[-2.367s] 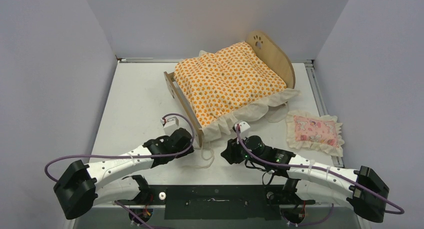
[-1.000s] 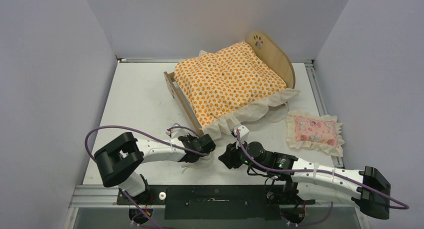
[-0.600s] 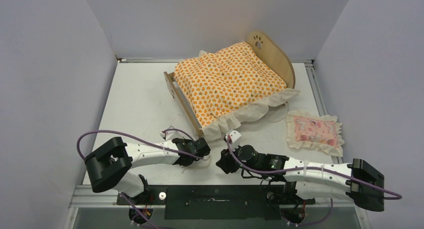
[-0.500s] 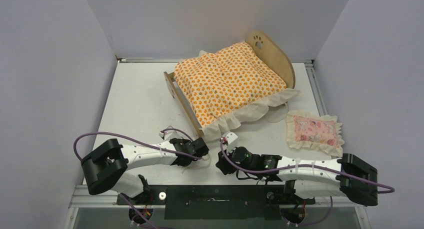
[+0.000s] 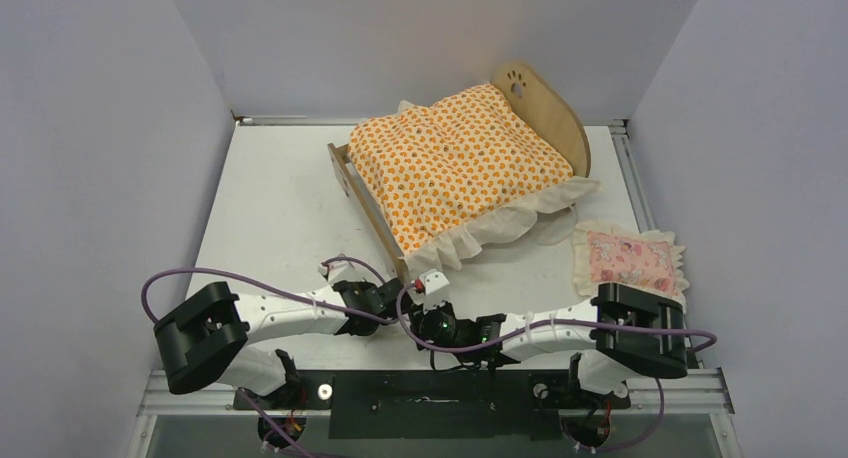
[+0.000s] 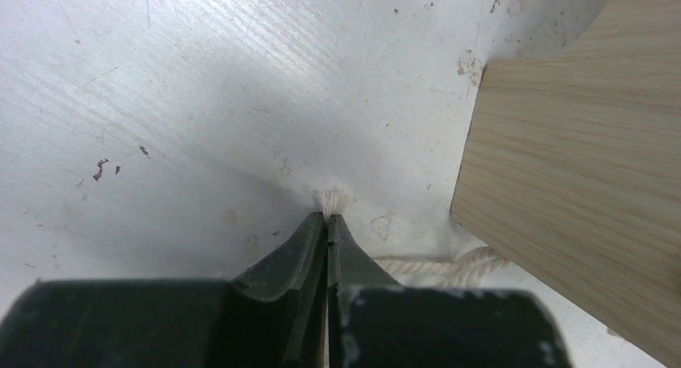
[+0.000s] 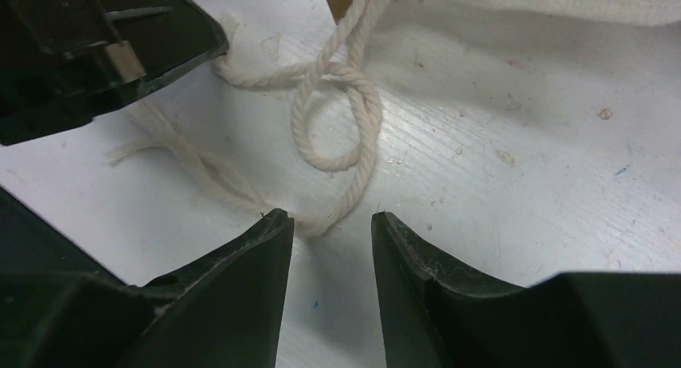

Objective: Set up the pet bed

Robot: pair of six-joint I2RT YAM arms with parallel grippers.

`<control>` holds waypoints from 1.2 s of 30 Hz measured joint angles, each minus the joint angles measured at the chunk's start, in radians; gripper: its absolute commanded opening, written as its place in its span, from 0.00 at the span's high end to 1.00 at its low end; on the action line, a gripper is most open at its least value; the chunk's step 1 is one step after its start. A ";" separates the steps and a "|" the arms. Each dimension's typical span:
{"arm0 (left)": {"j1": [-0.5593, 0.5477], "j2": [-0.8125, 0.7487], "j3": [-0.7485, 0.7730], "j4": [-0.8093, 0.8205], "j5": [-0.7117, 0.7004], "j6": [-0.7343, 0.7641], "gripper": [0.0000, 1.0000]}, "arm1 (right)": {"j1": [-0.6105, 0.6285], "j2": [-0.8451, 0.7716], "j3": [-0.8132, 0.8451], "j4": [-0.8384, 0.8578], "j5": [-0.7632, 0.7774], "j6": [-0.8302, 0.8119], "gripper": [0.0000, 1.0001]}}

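The pet bed (image 5: 558, 118) stands at the back of the table under an orange ruffled mattress (image 5: 455, 163). A white cord (image 7: 337, 119) hangs from its near corner and lies in a loose loop on the table. My left gripper (image 6: 328, 217) is shut on the cord's frayed end (image 6: 334, 199), beside the wooden frame (image 6: 578, 167). My right gripper (image 7: 325, 219) is open, low over the table. A bend of the cord lies just ahead of its left fingertip (image 7: 273, 223). In the top view both grippers meet by the bed's near corner, left gripper (image 5: 385, 303) and right gripper (image 5: 420, 323).
A small pink frilled pillow (image 5: 628, 260) lies on the table (image 5: 270, 198) to the right of the bed. The mattress ruffle (image 5: 500, 223) spills over the bed's near side. Grey walls close in the left, right and back. The left gripper's body (image 7: 96, 47) fills the right wrist view's upper left.
My right arm has folded and slid left until its gripper sits next to the left one, its jaws a little wider. The left gripper stays shut on the cord.
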 measured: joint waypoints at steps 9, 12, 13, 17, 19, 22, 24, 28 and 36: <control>0.003 -0.064 -0.037 0.018 0.005 0.033 1.00 | 0.004 0.111 0.035 0.008 0.103 0.050 0.85; 0.008 -0.103 -0.054 0.016 0.005 0.041 1.00 | 0.003 0.113 0.035 -0.009 0.131 0.063 0.95; 0.010 -0.121 -0.059 0.011 0.004 0.044 1.00 | 0.003 0.110 0.035 -0.017 0.133 0.069 0.95; 0.014 -0.193 -0.077 -0.002 -0.013 0.054 1.00 | 0.003 0.050 0.027 -0.134 0.140 0.083 0.95; 0.019 -0.231 -0.090 -0.006 -0.021 0.058 1.00 | 0.003 -0.008 0.023 -0.216 0.147 0.083 0.95; 0.035 -0.270 -0.119 -0.006 -0.031 0.064 1.00 | 0.003 -0.134 0.027 -0.323 0.166 0.074 0.95; 0.044 -0.278 -0.140 -0.006 -0.033 0.069 1.00 | 0.003 -0.221 0.051 -0.383 0.180 0.048 0.95; 0.049 -0.265 -0.164 -0.005 -0.032 0.082 1.00 | 0.002 -0.304 0.160 -0.451 0.192 -0.035 0.95; 0.049 -0.212 -0.165 0.030 -0.014 0.103 1.00 | -0.001 -0.307 0.340 -0.457 0.158 -0.227 0.95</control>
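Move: The free strand of the blanket's tie cord lies on the table just under the open right fingers, about 2 cm ahead, 1 cm right and 2 cm below; its loose loop is some 5 cm ahead and 2 cm left, the bed's near corner about 8 cm ahead and 2 cm left. From the left hand, shut on the other cord end, that strand is roughly 4 cm back and 8 cm right, the loop 1 cm back and 5 cm right, the bed corner 1 cm ahead and 6 cm right. Down and forward a couple of centimetres, the right hand closes its fingers on the cord strand at the table, drags it about 5 cm to the right, then lifts it nearly 20 cm, easing back left and tipping its fingers up some 15 degrees. The left hand keeps its pinch on the other end and draws it about 4 cm left, away from the loop, in a low arc up and back down. ##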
